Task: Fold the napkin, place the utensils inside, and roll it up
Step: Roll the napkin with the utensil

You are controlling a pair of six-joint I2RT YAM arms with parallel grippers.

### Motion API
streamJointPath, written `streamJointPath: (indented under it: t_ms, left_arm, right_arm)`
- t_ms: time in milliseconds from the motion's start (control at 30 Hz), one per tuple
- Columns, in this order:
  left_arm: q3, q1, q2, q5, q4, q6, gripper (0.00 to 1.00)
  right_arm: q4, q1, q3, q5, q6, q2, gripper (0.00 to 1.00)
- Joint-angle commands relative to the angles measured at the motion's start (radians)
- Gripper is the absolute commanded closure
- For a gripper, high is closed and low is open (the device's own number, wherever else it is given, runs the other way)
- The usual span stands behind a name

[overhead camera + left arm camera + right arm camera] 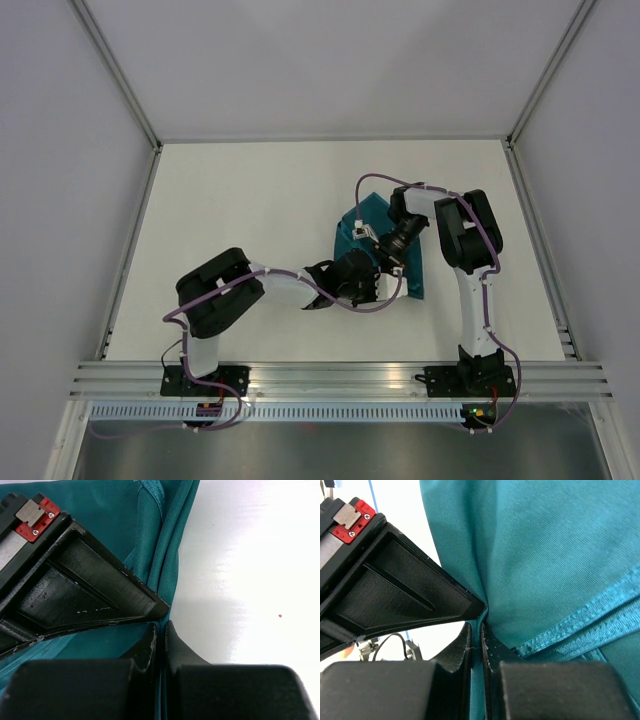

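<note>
The teal napkin [358,228] lies bunched in the middle of the white table, lifted between both arms. My left gripper [374,286] is shut on a folded edge of the napkin near its front. In the left wrist view the cloth [112,510] runs up between the closed fingertips [161,630]. My right gripper [386,250] is shut on the napkin further back. In the right wrist view a pinched strip of cloth [560,555] with a stitched hem sits between the jaws [481,630]. No utensils show in any view.
The white table [250,200] is bounded by metal rails on the left [130,240] and right [540,240], with white walls behind. A metal rail [340,375] carries both arm bases at the near edge.
</note>
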Motion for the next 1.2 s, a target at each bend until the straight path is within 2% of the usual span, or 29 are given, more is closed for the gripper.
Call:
streamJointPath:
  t_ms: [0, 167, 267, 400, 700, 833, 933, 1100, 1167]
  left_arm:
    - [0.026, 0.016, 0.069, 0.055, -0.189, -0.131, 0.98]
    - [0.048, 0.037, 0.072, 0.132, -0.229, -0.191, 0.98]
    - [0.054, 0.049, 0.070, 0.192, -0.239, -0.217, 0.98]
    - [0.051, 0.072, 0.069, 0.268, -0.241, -0.251, 0.98]
    - [0.085, 0.158, 0.101, 0.460, -0.269, -0.346, 0.98]
    - [0.100, 0.200, 0.133, 0.586, -0.272, -0.395, 0.98]
    - [0.117, 0.221, 0.160, 0.662, -0.272, -0.432, 0.98]
    - [0.160, 0.261, 0.216, 0.762, -0.278, -0.506, 0.98]
    - [0.169, 0.275, 0.234, 0.798, -0.276, -0.527, 0.98]
  right_arm:
    - [0.141, 0.000, -0.005, 0.079, -0.073, 0.009, 0.84]
    - [0.156, -0.011, -0.025, 0.041, -0.058, -0.063, 0.68]
    - [0.155, -0.029, -0.028, 0.022, -0.045, -0.119, 0.62]
    - [0.164, -0.063, -0.042, -0.027, -0.022, -0.208, 0.57]
    - [0.265, -0.195, -0.127, -0.123, 0.022, -0.365, 0.55]
    - [0.385, -0.253, -0.227, -0.137, 0.048, -0.460, 0.55]
    - [0.557, -0.269, -0.350, -0.107, 0.065, -0.573, 0.53]
    - [0.773, -0.255, -0.587, -0.047, 0.079, -0.796, 0.49]
    - [0.849, -0.214, -0.644, -0.012, 0.076, -0.872, 0.48]
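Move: Both hands already pinch the rolled near edge of the napkin, side by side with about 5 cm between them. From the left hand the open napkin's middle lies roughly 9 cm ahead and 2 cm to the right, and the roll's right end about 10 cm right and 3 cm back. From the right hand that end is some 5 cm right and 3 cm back, the open napkin 8 cm ahead and 3 cm left, all about a centimetre lower. Upward, forward and to the right, the right hand opens and comes free of the rolled edge, climbing about 7 cm, then draws back a little at the end as its fingers swing to point more steeply down. The left hand keeps its pinch on the roll and turns it some 50 degrees, top going forward, while easing back about 2 cm at table level. ##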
